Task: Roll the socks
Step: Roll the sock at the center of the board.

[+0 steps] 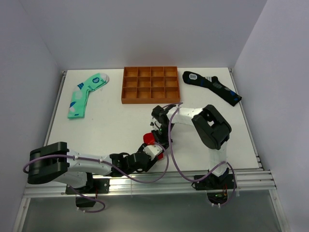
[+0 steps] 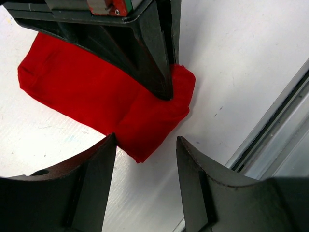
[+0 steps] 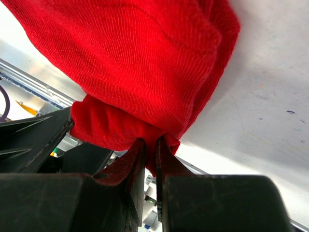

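A red sock (image 2: 91, 94), folded over on itself, lies on the white table near the front edge, and shows as a small red bundle (image 1: 149, 138) in the top view. My right gripper (image 3: 149, 141) is shut on a fold at the sock's edge, and its dark fingers (image 2: 154, 58) reach down onto the cloth in the left wrist view. Just in front, my left gripper (image 2: 146, 137) stands open, its tips either side of the sock's near corner without closing on it. Far off lie a mint-green sock (image 1: 86, 94) at the back left and a black sock (image 1: 212, 86) at the back right.
An orange tray (image 1: 150, 103) with small compartments sits at the back middle. A metal rail (image 2: 270, 140) runs along the table's front edge, close in front of the red sock. White walls close in the left, right and back.
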Controlling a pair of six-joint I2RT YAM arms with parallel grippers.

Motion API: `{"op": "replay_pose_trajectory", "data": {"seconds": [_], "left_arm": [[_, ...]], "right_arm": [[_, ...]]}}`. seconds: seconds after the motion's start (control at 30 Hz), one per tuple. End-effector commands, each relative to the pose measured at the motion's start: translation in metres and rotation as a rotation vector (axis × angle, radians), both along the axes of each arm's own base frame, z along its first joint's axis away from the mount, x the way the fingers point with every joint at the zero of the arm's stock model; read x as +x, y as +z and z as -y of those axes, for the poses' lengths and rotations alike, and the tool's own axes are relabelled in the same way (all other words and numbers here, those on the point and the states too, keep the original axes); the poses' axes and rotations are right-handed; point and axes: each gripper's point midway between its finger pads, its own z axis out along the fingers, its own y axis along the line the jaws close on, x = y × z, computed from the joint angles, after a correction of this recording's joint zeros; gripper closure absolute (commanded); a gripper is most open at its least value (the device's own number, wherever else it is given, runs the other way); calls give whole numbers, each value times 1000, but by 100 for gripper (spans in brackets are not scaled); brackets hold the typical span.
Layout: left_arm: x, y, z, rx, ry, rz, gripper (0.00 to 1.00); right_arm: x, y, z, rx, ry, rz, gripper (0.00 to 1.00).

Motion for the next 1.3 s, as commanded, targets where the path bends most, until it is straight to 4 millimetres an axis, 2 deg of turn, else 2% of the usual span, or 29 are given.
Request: {"op": "replay_pose_trajectory", "data": {"seconds": [0.0, 0.17, 0.37, 0.57, 0.6, 0.67, 0.7, 0.9, 1.03, 1.27], "left_arm": [[-4, 15, 23, -62, -44, 5, 43], [-5, 8, 23, -52, -49, -6, 45], [-12, -3, 27, -54, -68, -44, 56], [-19, -8, 32, -65, -92, -87, 75], [-20, -8, 32, -64, -95, -94, 82], [-24, -10, 35, -55, -113, -116, 91], [-25, -12, 35, -47, -117, -125, 100], [-39, -24, 41, -30, -169, -252, 100], [-45, -24, 41, -100, -169, -360, 100], [-46, -23, 36, -143, -159, -490, 100]], "right_arm": [[13, -41, 38, -195, 60, 99, 96], [13, -42, 36, -189, 57, 99, 96], [13, -44, 36, -187, 54, 100, 95], [12, -49, 35, -178, 48, 100, 93], [12, -50, 35, -179, 46, 99, 93], [11, -51, 35, -175, 43, 102, 91], [12, -52, 35, -175, 42, 105, 90], [19, -52, 32, -161, 18, 158, 78], [24, -48, 28, -135, -5, 200, 65], [40, -29, 15, -59, -48, 296, 57]]}}
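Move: The loose folded corner at the sock's near end lies between and just beyond the left hand's open fingers, about 1 cm to its right and 2 cm below. The right fingertips, already pinching the sock's rolled end, are some 3 cm to the left hand's right, 1 cm ahead and 2 cm lower. From the right hand that corner is about 3 cm left and 1 cm back, at its height. The wooden tray stands roughly 38 cm ahead of the left hand and 2 cm left. Down about 1.5 cm goes the left hand, closing its open fingers to pinch the folded corner, then it carries on to the right some 3 cm, drifting slightly back and tipping its fingers about 15 degrees steeper. The right hand, still pinching at first, shifts right about 2.5 cm and a little back alongside it, then spreads its fingers part-way late on, loosening its pinch. ##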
